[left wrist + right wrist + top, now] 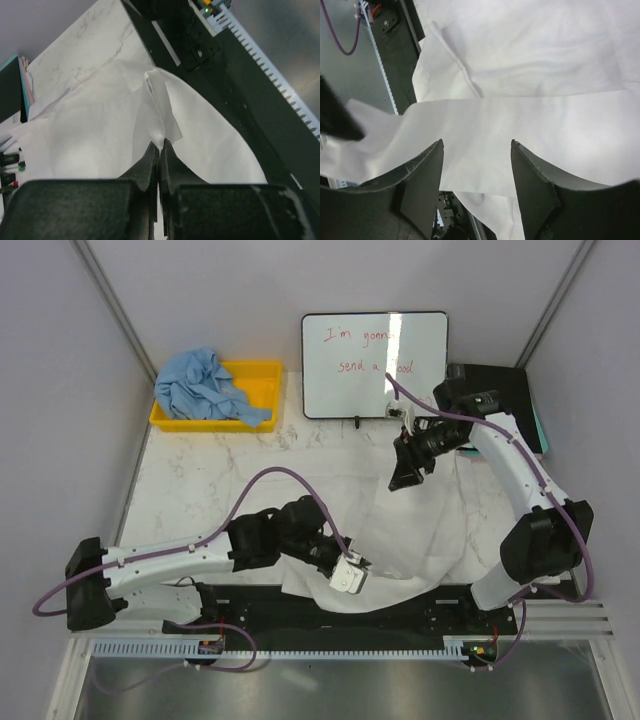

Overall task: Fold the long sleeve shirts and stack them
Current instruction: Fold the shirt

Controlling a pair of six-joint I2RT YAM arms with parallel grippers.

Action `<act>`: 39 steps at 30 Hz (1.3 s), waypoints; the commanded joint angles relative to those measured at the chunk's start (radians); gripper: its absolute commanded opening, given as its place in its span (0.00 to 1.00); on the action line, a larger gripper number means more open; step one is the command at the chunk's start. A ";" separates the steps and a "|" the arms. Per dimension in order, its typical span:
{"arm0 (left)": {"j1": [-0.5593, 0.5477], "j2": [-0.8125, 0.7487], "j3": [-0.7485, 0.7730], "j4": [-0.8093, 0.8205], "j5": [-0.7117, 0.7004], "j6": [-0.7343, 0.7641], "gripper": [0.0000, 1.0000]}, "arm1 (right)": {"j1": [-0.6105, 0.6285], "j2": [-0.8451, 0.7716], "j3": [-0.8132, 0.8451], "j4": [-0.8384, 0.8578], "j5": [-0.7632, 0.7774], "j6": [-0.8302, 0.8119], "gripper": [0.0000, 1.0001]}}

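The white long sleeve shirt (430, 525) lies spread and wrinkled over the middle of the marble table. At its near edge my left gripper (355, 580) is shut on the cloth. In the left wrist view the jaws (161, 144) pinch a raised fold of white cloth (160, 115). My right gripper (402, 480) hangs open above the shirt's far part. In the right wrist view its fingers (476, 145) stand wide apart over a flat white band of the shirt (530, 130), holding nothing. The light blue long sleeve shirt (205, 385) is bunched in the yellow bin.
The yellow bin (265, 375) stands at the back left. A whiteboard (375, 365) with red writing leans at the back centre, and a black object (505, 385) sits at the back right. A black rail (300, 615) runs along the near edge.
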 commanded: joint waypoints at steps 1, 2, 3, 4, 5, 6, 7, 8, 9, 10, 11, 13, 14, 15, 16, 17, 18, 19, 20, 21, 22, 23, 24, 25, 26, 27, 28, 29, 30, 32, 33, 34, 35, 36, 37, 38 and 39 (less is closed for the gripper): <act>-0.048 0.002 0.155 -0.043 0.073 -0.138 0.02 | -0.063 0.119 0.102 -0.008 -0.021 -0.026 0.64; -0.049 0.008 0.175 -0.057 0.088 -0.164 0.02 | -0.072 0.139 0.115 -0.008 -0.016 -0.024 0.64; -0.058 0.016 0.192 -0.061 0.096 -0.175 0.02 | -0.080 0.156 0.127 -0.006 -0.008 -0.020 0.64; -0.063 0.026 0.222 -0.065 0.102 -0.185 0.02 | -0.091 0.190 0.145 0.001 0.002 -0.014 0.63; -0.064 0.031 0.233 -0.071 0.111 -0.204 0.02 | -0.095 0.205 0.153 0.003 0.009 -0.009 0.63; -0.071 0.034 0.245 -0.071 0.110 -0.214 0.02 | -0.100 0.219 0.158 0.006 0.018 -0.009 0.63; -0.072 0.046 0.267 -0.072 0.100 -0.234 0.02 | -0.100 0.234 0.159 0.018 0.027 -0.003 0.62; -0.071 0.054 0.279 -0.074 0.087 -0.279 0.02 | -0.100 0.242 0.155 0.026 0.033 -0.001 0.62; -0.069 0.060 0.292 -0.077 0.052 -0.297 0.02 | -0.102 0.248 0.150 0.031 0.039 0.000 0.62; -0.068 0.072 0.301 -0.075 0.028 -0.313 0.02 | -0.105 0.257 0.141 0.041 0.058 0.003 0.61; -0.052 0.080 0.304 -0.075 0.010 -0.354 0.02 | -0.109 0.263 0.138 0.047 0.064 0.005 0.61; -0.017 0.106 0.316 -0.074 -0.015 -0.430 0.02 | -0.140 0.282 0.141 0.055 0.064 0.008 0.62; 0.035 0.118 0.316 -0.074 -0.018 -0.458 0.02 | -0.154 0.291 0.150 0.055 0.064 0.010 0.63; 0.066 0.126 0.315 -0.074 0.005 -0.478 0.02 | -0.177 0.300 0.159 0.055 0.068 0.010 0.65; 0.095 0.137 0.307 -0.074 0.005 -0.512 0.02 | -0.189 0.305 0.181 0.055 0.082 0.008 0.66; 0.162 0.158 0.301 -0.066 0.004 -0.532 0.02 | -0.201 0.308 0.191 0.055 0.090 0.008 0.67; 0.199 0.169 0.295 -0.062 0.010 -0.552 0.02 | -0.218 0.314 0.205 0.054 0.099 0.008 0.69; 0.237 0.183 0.287 -0.048 0.013 -0.593 0.02 | -0.224 0.317 0.225 0.052 0.108 0.010 0.70; 0.311 0.204 0.282 -0.039 0.010 -0.609 0.02 | -0.230 0.317 0.234 0.051 0.127 0.011 0.71; 0.345 0.216 0.281 -0.031 0.008 -0.619 0.02 | -0.240 0.319 0.241 0.051 0.136 0.011 0.73; 0.375 0.224 0.272 -0.017 0.007 -0.636 0.02 | -0.241 0.319 0.245 0.049 0.145 0.010 0.74; 0.433 0.233 0.266 -0.009 0.002 -0.644 0.02 | -0.243 0.319 0.245 0.051 0.160 0.006 0.75; 0.458 0.250 0.253 -0.009 -0.005 -0.649 0.02 | -0.243 0.322 0.245 0.051 0.168 0.005 0.80; 0.483 0.255 0.247 0.000 -0.010 -0.659 0.02 | -0.241 0.323 0.241 0.051 0.179 0.003 0.80; 0.535 0.262 0.238 0.006 -0.010 -0.670 0.02 | -0.241 0.326 0.238 0.051 0.185 0.003 0.81; 0.558 0.273 0.230 0.006 -0.010 -0.678 0.02 | -0.241 0.329 0.236 0.052 0.199 -0.001 0.83; 0.580 0.281 0.214 0.008 -0.015 -0.687 0.02 | -0.241 0.331 0.231 0.057 0.203 -0.001 0.84; 0.618 0.286 0.206 0.008 -0.018 -0.693 0.02 | -0.243 0.333 0.230 0.058 0.208 -0.003 0.86; 0.635 0.289 0.187 0.006 -0.028 -0.699 0.02 | -0.241 0.337 0.228 0.061 0.214 -0.001 0.86; 0.679 0.302 0.169 0.006 -0.042 -0.715 0.02 | -0.241 0.345 0.227 0.063 0.220 -0.001 0.86; 0.695 0.307 0.154 0.008 -0.054 -0.721 0.02 | -0.241 0.351 0.225 0.066 0.228 0.000 0.86; 0.710 0.318 0.144 0.008 -0.061 -0.738 0.02 | -0.241 0.354 0.224 0.067 0.231 0.000 0.86; 0.747 0.322 0.138 0.014 -0.059 -0.747 0.02 | -0.241 0.357 0.222 0.069 0.234 0.000 0.86; 0.765 0.327 0.123 0.017 -0.059 -0.754 0.02 | -0.243 0.360 0.218 0.073 0.237 0.000 0.86; 0.782 0.338 0.117 0.021 -0.059 -0.774 0.02 | -0.241 0.360 0.215 0.077 0.243 0.000 0.86; 0.816 0.341 0.109 0.026 -0.056 -0.784 0.02 | -0.243 0.362 0.211 0.078 0.245 -0.001 0.86; 0.833 0.345 0.097 0.037 -0.050 -0.782 0.02 | -0.243 0.365 0.205 0.080 0.249 0.000 0.86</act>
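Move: The left hand, already pinching a flap of the shirt, takes it to the shirt's left half: some 28 cm ahead, 18 cm left and 13 cm below. The shirt's near hem hangs about 3 cm back from this hand, 16 cm below. The yellow bin is roughly 55 cm ahead, 38 cm left. From the empty right hand, the shirt's far right part lies about 15 cm ahead, 10 cm right and 14 cm lower; the black folder about 34 cm ahead, 25 cm right. Up about 9 cm and slightly back goes the left hand first, keeping its pinch on the flap; then it sweeps some 27 cm forward over the shirt, swinging left and sinking about 16 cm while turning some 60 degrees counter-clockwise. The open right hand moves forward and right, clear of the lifted cloth, and sinks over the shirt's far right part, spreading its fingers wider. ##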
